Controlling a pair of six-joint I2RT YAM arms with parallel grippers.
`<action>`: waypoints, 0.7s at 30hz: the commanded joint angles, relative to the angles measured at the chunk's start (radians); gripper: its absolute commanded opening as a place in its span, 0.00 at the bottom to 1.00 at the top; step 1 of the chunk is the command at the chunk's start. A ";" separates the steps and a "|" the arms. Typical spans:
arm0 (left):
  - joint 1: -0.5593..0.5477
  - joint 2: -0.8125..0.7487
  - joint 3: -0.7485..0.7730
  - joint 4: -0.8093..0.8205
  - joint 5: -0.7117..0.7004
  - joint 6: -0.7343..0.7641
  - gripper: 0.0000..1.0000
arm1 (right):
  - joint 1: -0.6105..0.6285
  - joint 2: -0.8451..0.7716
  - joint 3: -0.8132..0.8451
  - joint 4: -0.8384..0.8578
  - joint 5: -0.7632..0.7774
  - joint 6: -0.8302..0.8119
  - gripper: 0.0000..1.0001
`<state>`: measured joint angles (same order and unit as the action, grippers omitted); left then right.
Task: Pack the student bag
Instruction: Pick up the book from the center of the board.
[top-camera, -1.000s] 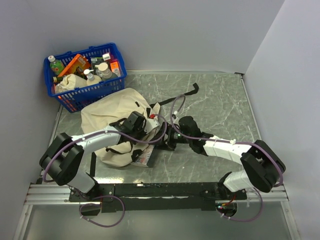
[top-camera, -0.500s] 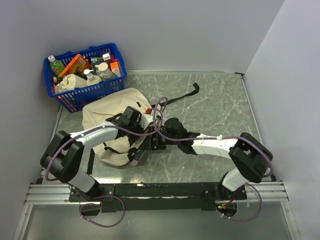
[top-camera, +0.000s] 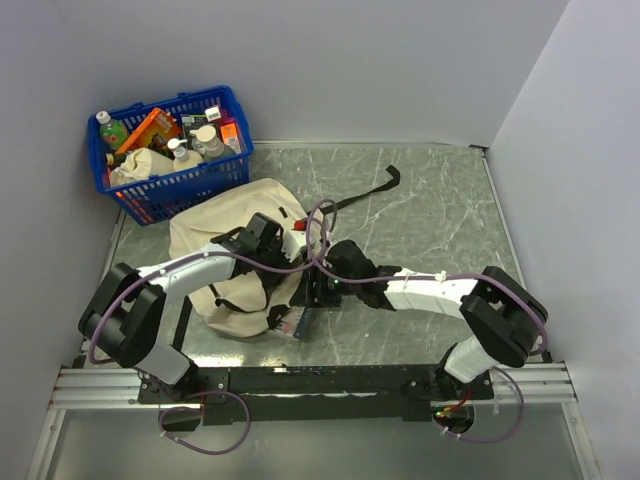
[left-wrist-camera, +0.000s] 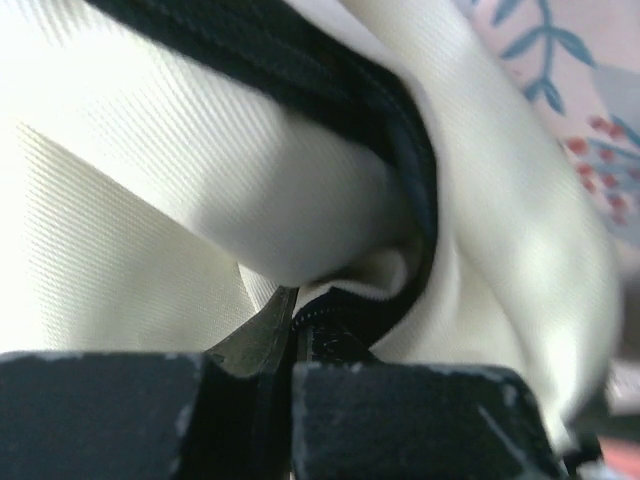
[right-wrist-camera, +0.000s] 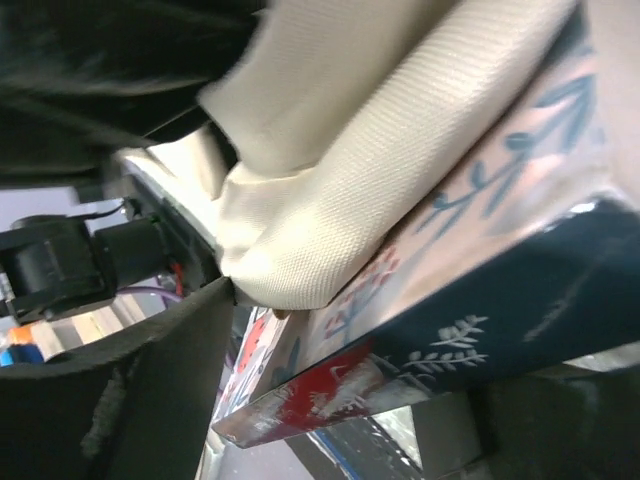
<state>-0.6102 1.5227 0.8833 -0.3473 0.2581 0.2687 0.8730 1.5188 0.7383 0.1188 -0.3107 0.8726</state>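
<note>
The cream student bag (top-camera: 225, 235) lies slumped at the table's left centre. My left gripper (top-camera: 278, 250) is shut on the black zip edge (left-wrist-camera: 345, 330) of its mouth, and cream fabric (left-wrist-camera: 150, 200) fills that wrist view above the jaws (left-wrist-camera: 290, 350). A thick book (top-camera: 300, 322) with a blue spine, a red label and a pink floral cover (right-wrist-camera: 480, 300) sits tilted between the jaws of my right gripper (top-camera: 318, 290), right at the bag's mouth. In the right wrist view the gripper (right-wrist-camera: 330, 420) is closing around the book, and the bag's cloth (right-wrist-camera: 380, 150) drapes over the cover.
A blue plastic basket (top-camera: 170, 150) with bottles and packets stands at the back left, close behind the bag. A black strap (top-camera: 372, 188) trails from the bag across the middle of the marble table (top-camera: 440, 220). Grey walls close in the left, back and right sides.
My right gripper has moved down at the bag's mouth and its jaws have narrowed onto the book. The left gripper shifted slightly, still pinching the bag's edge.
</note>
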 joint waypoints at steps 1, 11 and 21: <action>-0.036 -0.044 0.035 -0.149 0.155 -0.029 0.01 | 0.004 -0.093 -0.028 -0.025 0.079 -0.001 0.62; -0.036 -0.196 0.249 -0.350 0.029 0.030 0.01 | -0.005 -0.426 -0.162 -0.301 0.208 -0.050 0.24; -0.037 -0.291 0.336 -0.391 -0.074 0.059 0.01 | -0.006 -0.845 -0.105 -0.628 0.248 -0.070 0.16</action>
<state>-0.6441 1.2774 1.1748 -0.7238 0.2295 0.3088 0.8658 0.8169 0.5594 -0.4107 -0.0792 0.8192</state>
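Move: Just to the left of the right hand, some 4 cm over and a couple of centimetres lower, lies the middle of the floral book, its dark spine towards that hand and the cream bag's edge draped over it. The bag's middle is about 17 cm to the right hand's left and 6 cm farther out; a dark bag tab lies some 9 cm left and 7 cm back. From the left hand, already holding the bag's zipped rim, the book's middle is about 6 cm to the right, nearly level with it. Closing on the spine side of the floral book, the right fingers pinch it while the hand already draws off to the right, about 12 cm away from the bag, also some 5 cm back and latterly 4 cm up. The left hand keeps the zipped rim pinched, eases 2 cm back, then hoists it about 14 cm. ##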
